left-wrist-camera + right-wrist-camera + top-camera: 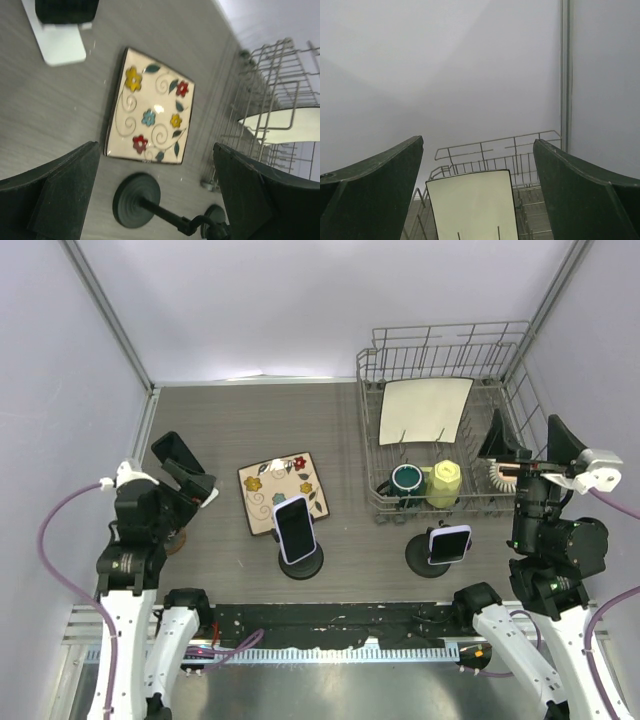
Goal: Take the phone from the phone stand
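Two black phone stands stand near the table's front. The left stand [301, 564] holds a phone [294, 528] with a pale case and dark screen. The right stand [428, 560] holds a smaller phone [449, 543]. My left gripper [186, 472] is open and empty, raised at the far left, well left of the left stand. In the left wrist view [156, 146] I see the left stand's round base [136, 200] and its arm; the phone is out of that view. My right gripper [530, 445] is open and empty, high beside the rack; it also shows in the right wrist view [479, 141].
A square flowered plate [284, 490] lies behind the left stand, also in the left wrist view [150, 107]. A wire dish rack [440, 348] at the back right holds a white square plate [425, 410], a green mug [407, 478] and a yellow cup [445, 480]. White walls enclose the table.
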Robot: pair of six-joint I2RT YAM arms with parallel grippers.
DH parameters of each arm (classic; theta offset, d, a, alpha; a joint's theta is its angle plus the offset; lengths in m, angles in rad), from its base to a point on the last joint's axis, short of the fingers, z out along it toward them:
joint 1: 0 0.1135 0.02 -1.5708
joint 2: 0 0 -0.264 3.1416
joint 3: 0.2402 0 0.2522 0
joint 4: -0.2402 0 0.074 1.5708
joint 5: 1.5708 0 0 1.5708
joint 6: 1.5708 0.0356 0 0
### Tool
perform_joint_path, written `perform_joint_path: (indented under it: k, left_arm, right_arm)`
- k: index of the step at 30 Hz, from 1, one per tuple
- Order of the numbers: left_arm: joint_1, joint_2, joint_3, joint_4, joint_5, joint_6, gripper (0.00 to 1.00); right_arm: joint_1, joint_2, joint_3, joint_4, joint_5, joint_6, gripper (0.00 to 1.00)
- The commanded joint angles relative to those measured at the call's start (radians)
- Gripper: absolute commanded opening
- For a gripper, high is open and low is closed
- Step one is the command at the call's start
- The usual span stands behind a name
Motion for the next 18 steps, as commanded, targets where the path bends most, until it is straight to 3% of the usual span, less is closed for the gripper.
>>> perform_joint_path:
  k: [1, 6, 10, 18]
  left_arm:
    - [0.007, 0.036, -0.082, 0.001, 0.139, -0.11, 1.0]
    - [0.007, 0.088, -0.176, 0.043, 0.154, -0.132, 1.0]
    - [-0.073, 0.149, -0.231, 0.104, 0.136, -0.165, 1.0]
    - [-0.34, 0.301, -0.242, 0.192, -0.157, -0.293, 1.0]
  right_arm:
    - [0.006, -0.026, -0.002, 0.011, -0.017, 0.025, 0.97]
    - [0.007, -0.033, -0.013, -0.005, 0.0, 0.017, 0.97]
    - [0.007, -0.019, -0.036, 0.015, 0.006, 0.012, 0.97]
    - [0.007, 0.016, -0.045, 0.052, 0.025, -0.012, 0.98]
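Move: The upright phone on the middle stand is about 18 cm to the left hand's right, 3 cm back and 14 cm below. The flowered tile lies about 14 cm ahead, 14 cm right and 24 cm below that hand; the black phone is some 18 cm ahead, 13 cm left and 21 cm below. From the idle right hand, the upright phone is roughly 40 cm left, 2 cm back and 36 cm down. The open left hand drops about 14 cm and drifts right towards the upright phone, tipping some 25 degrees down. ##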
